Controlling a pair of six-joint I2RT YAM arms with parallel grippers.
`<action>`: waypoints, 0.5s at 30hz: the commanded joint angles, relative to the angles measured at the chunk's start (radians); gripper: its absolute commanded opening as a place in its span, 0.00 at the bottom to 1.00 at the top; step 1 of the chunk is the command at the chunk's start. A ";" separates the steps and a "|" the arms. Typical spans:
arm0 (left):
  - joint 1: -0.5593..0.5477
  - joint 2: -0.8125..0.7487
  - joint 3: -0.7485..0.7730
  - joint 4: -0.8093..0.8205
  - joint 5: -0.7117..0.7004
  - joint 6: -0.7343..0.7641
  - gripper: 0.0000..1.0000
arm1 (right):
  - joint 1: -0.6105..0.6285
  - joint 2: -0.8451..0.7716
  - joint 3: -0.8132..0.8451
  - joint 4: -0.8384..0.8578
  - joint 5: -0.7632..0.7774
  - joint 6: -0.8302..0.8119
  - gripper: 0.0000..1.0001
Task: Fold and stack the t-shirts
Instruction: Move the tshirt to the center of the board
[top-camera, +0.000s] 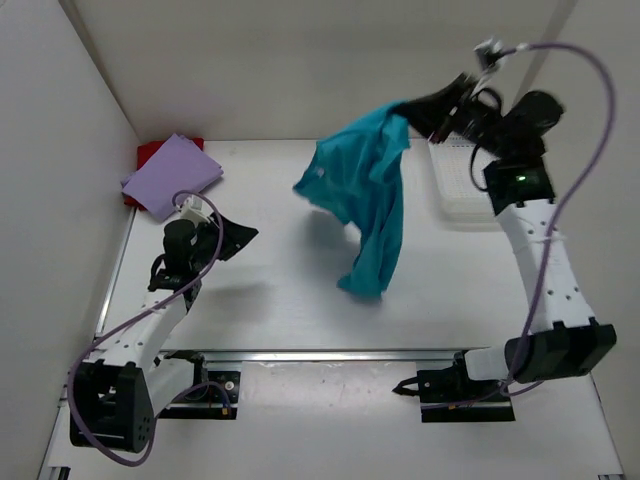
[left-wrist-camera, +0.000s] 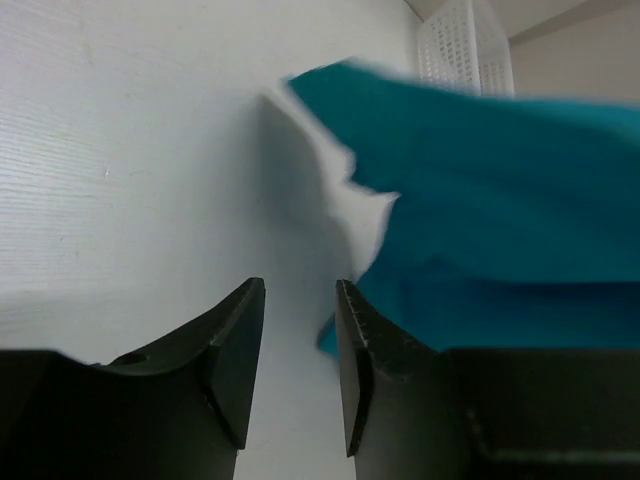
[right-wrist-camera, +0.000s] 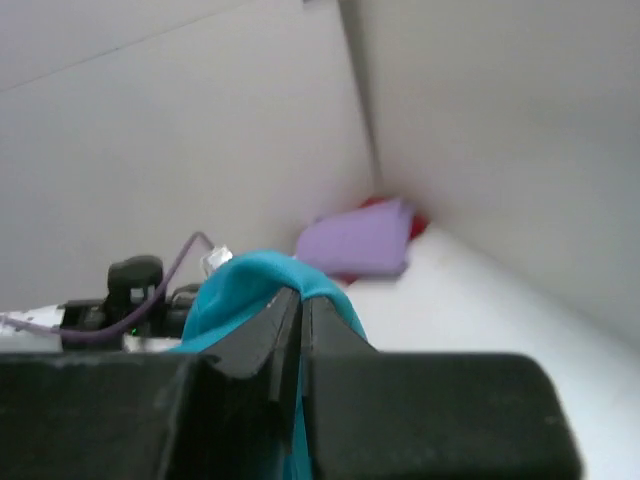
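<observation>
The teal t-shirt (top-camera: 365, 190) hangs in the air over the middle of the table, its lower end near the surface. My right gripper (top-camera: 412, 108) is raised at the back right and shut on its top edge. In the right wrist view the teal t-shirt (right-wrist-camera: 245, 282) drapes over the closed right gripper (right-wrist-camera: 302, 296). My left gripper (top-camera: 240, 236) is low over the table to the left of the shirt. It stands open in the left wrist view (left-wrist-camera: 300, 300), nothing between its jaws, and the teal t-shirt (left-wrist-camera: 500, 200) is just beyond the right finger. The lavender t-shirt (top-camera: 172, 175) lies folded on the red t-shirt (top-camera: 150, 152) in the far left corner.
A white mesh basket (top-camera: 465, 185) sits at the table's right side under my right arm, and it shows in the left wrist view as well (left-wrist-camera: 465, 45). White walls close in the left side and the back. The folded lavender t-shirt (right-wrist-camera: 360, 240) lies on the red t-shirt (right-wrist-camera: 415, 215) against the corner.
</observation>
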 joint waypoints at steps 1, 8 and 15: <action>-0.010 0.000 -0.036 0.002 0.011 -0.006 0.46 | -0.034 0.058 -0.337 0.276 -0.110 0.198 0.00; -0.090 0.046 -0.064 -0.016 -0.064 0.030 0.48 | -0.112 0.337 -0.395 0.216 -0.003 0.200 0.01; -0.223 0.146 -0.141 0.100 -0.105 -0.023 0.47 | -0.013 0.325 -0.261 -0.014 0.123 0.051 0.00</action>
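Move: The teal t-shirt already hangs from the right hand's shut fingers; the centre of the board, where it is to go, lies about 10 cm to that hand's left, roughly level with it fore and aft, and some 53 cm below. The white basket stands about 23 cm farther out and 30 cm right of the hand, the purple t-shirt some 18 cm farther out and 51 cm left. From the left hand, the board's centre is about 3 cm ahead, 16 cm right and 16 cm below. The teal t-shirt is flung down towards the board by the right hand, which keeps its pinch on one end, drops fast by some 35 cm while reaching about 13 cm forward, tips its fingers down some 50 degrees and finally lifts a few centimetres. The empty left hand sinks about 7 cm, easing right and back, its fingers staying half open. ##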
